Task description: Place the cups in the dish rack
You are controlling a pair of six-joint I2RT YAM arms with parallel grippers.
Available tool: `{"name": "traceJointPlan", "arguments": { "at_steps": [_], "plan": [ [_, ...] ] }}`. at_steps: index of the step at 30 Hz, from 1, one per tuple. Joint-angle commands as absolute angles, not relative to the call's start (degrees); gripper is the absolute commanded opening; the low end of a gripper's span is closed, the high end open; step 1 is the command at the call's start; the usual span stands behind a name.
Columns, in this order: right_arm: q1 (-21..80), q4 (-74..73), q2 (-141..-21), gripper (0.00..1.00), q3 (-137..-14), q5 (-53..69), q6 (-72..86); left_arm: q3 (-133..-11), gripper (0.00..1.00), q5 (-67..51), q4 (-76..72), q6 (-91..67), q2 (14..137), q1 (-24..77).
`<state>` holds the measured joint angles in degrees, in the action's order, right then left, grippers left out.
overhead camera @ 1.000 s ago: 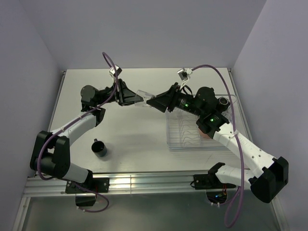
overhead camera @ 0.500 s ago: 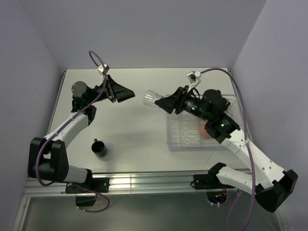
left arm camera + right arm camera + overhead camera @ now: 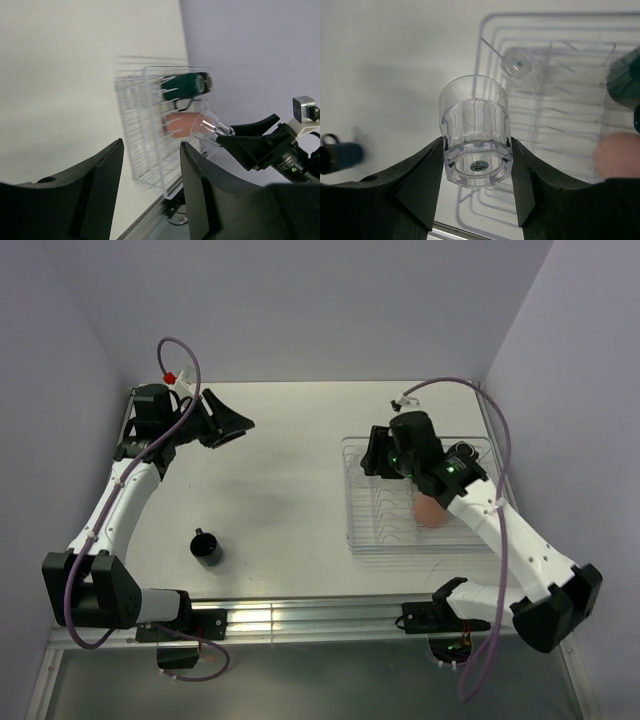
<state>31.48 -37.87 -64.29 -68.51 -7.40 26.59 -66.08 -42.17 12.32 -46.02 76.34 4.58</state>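
In the right wrist view a clear glass tumbler point(image 3: 476, 145) sits base-first between the fingers of my right gripper point(image 3: 476, 162), which is shut on it. That gripper point(image 3: 374, 454) hangs above the far left corner of the clear dish rack point(image 3: 352, 502). The rack holds a salmon-orange cup point(image 3: 431, 511), a dark green mug point(image 3: 184, 85) and another clear tumbler point(image 3: 516, 62). A black mug point(image 3: 208, 548) stands on the table at the near left. My left gripper point(image 3: 228, 425) is open and empty at the far left.
The white table is walled at the back and on both sides. A metal rail point(image 3: 300, 615) runs along its near edge by the arm bases. The rack's thin prongs point(image 3: 560, 90) stand upright below the held tumbler.
My left gripper opened, let go of the clear tumbler and drew back to the far left. My right gripper kept the tumbler and swung it right, over the rack.
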Motion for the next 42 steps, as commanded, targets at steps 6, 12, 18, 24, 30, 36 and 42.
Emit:
{"name": "traceJointPlan", "arguments": {
  "at_steps": [6,12,18,24,30,36,42],
  "plan": [
    [31.29,-42.72,-73.12,0.0,-66.18,-12.31,23.12,-70.31,0.54,-32.61,28.21,-35.33,73.3,4.66],
    [31.38,-40.26,-79.8,0.0,-65.83,-10.99,22.76,-70.31,0.54,-32.61,28.83,-34.54,73.3,4.66],
    [31.64,-39.29,-85.24,0.0,-67.06,-11.34,22.68,-69.61,0.54,-32.61,29.0,-33.93,73.83,4.66],
    [31.82,-39.46,-89.73,0.0,-69.52,-11.51,22.5,-68.91,0.54,-32.7,28.83,-33.58,74.27,4.66],
    [32.34,-39.99,-92.9,0.02,-71.28,-12.3,22.41,-68.64,0.54,-32.17,29.01,-33.05,74.62,4.66],
    [32.87,-40.43,-94.83,0.26,-72.07,-13.44,22.5,-68.2,0.54,-32.52,28.74,-32.96,75.06,4.66],
    [33.13,-41.22,-95.71,0.52,-72.95,-14.68,22.76,-67.94,0.54,-32.43,28.74,-32.78,75.5,4.66]
  ]
}}
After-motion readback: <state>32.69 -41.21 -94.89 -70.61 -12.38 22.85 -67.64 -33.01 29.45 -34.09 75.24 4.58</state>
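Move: The right hand holds a clear glass above the rack's left side; the free spot for it lies about 4 cm ahead and 19 cm below. A glass already in the rack's far left corner stands some 7 cm beyond that spot. From this hand the green mug is 9 cm ahead and 15 to the right, the orange cup 3 back and 16 to the right, both about 20 down. From the left hand the spot lies roughly 28 cm right, 5 back and 22 down. Still pinching the clear glass near its base, the right hand sinks about 17 cm into the rack's left side, just on the near side of the glass already there, tipping its fingers some 25 degrees farther down and easing to a near stop with a small shift forward. Its fingers keep their hold. The empty left hand, fingers still open, drops about 4 cm and draws off left and slightly back. ##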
